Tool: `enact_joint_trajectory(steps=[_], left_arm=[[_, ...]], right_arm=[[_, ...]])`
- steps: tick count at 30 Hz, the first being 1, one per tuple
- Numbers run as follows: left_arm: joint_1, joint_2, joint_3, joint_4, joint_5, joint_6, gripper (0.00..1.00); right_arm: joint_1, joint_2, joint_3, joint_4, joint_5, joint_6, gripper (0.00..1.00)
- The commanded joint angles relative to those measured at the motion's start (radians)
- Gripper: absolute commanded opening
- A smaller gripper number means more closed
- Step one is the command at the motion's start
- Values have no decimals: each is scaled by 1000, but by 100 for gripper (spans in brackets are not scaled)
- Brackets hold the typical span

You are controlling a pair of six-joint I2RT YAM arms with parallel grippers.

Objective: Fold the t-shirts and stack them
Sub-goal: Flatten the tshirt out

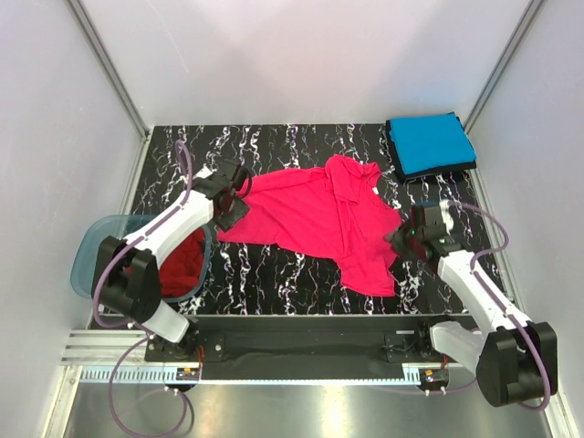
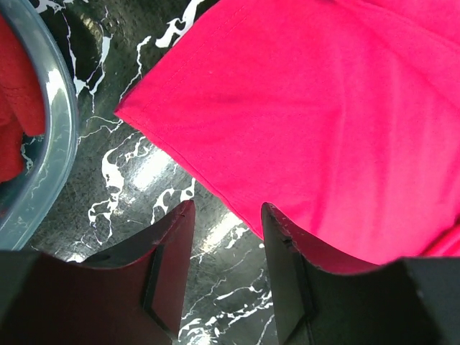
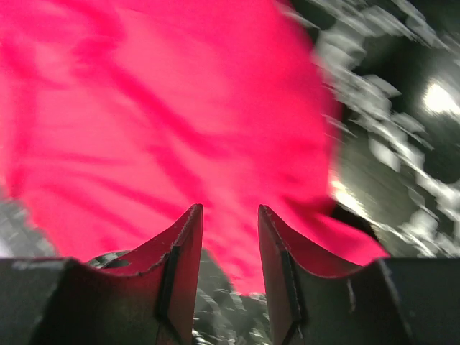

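A bright pink-red t-shirt [image 1: 319,219] lies spread and rumpled across the middle of the black marbled table [image 1: 274,274]. My left gripper [image 1: 235,212] hovers at its left edge, open; in the left wrist view the shirt's hem [image 2: 323,108] crosses between the fingertips, with bare table below it. My right gripper [image 1: 399,239] stands open at the shirt's right side; in the blurred right wrist view the cloth [image 3: 165,108] lies ahead of and below the jaws [image 3: 230,215]. A folded blue t-shirt [image 1: 429,144] rests on a dark one [image 1: 444,175] at the back right.
A translucent blue-grey tub [image 1: 89,260] hangs off the table's left edge, holding a darker red t-shirt [image 1: 185,263]; its rim [image 2: 61,144] is close to my left gripper. Pale walls enclose the table on three sides.
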Motion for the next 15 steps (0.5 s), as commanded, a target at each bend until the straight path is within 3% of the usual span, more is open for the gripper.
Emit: enact_joint_trajectory(steps=[1, 4, 9, 15], left_arm=[[-13, 9, 21, 16, -67, -14, 47], [-15, 40, 35, 16, -58, 19, 47], [-21, 66, 66, 18, -47, 71, 48], [-21, 51, 55, 18, -86, 99, 49]], right_arm=[[-11, -36, -81, -101, 89, 151, 44], [-40, 26, -42, -89, 218, 93, 44], [-87, 244, 56, -45, 288, -4, 45], [-95, 355, 57, 122, 192, -59, 45]])
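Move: My right hand hangs over the red t-shirt. The stretch of its right edge I'm going for is about 5 cm to the right, 2 cm ahead and 8 cm below. The white neck tag lies roughly 16 cm ahead and 1 cm right, the t-shirt's near flap some 8 cm back and 3 cm left, and the blue folded pile about 30 cm ahead and 18 cm right. From my left hand that right edge is some 37 cm right, 2 cm back and 10 cm down. I sink my right hand about 7 cm towards the red t-shirt's right edge, drawing back some 3 cm at first, then swinging 6 cm right and coming forward again as I near the cloth. My wrist tips further down by about 15 degrees and turns a little clockwise. The fingers stay half open, ending either side of the edge. My left hand settles 1.5 cm lower near the near hem, also open. ##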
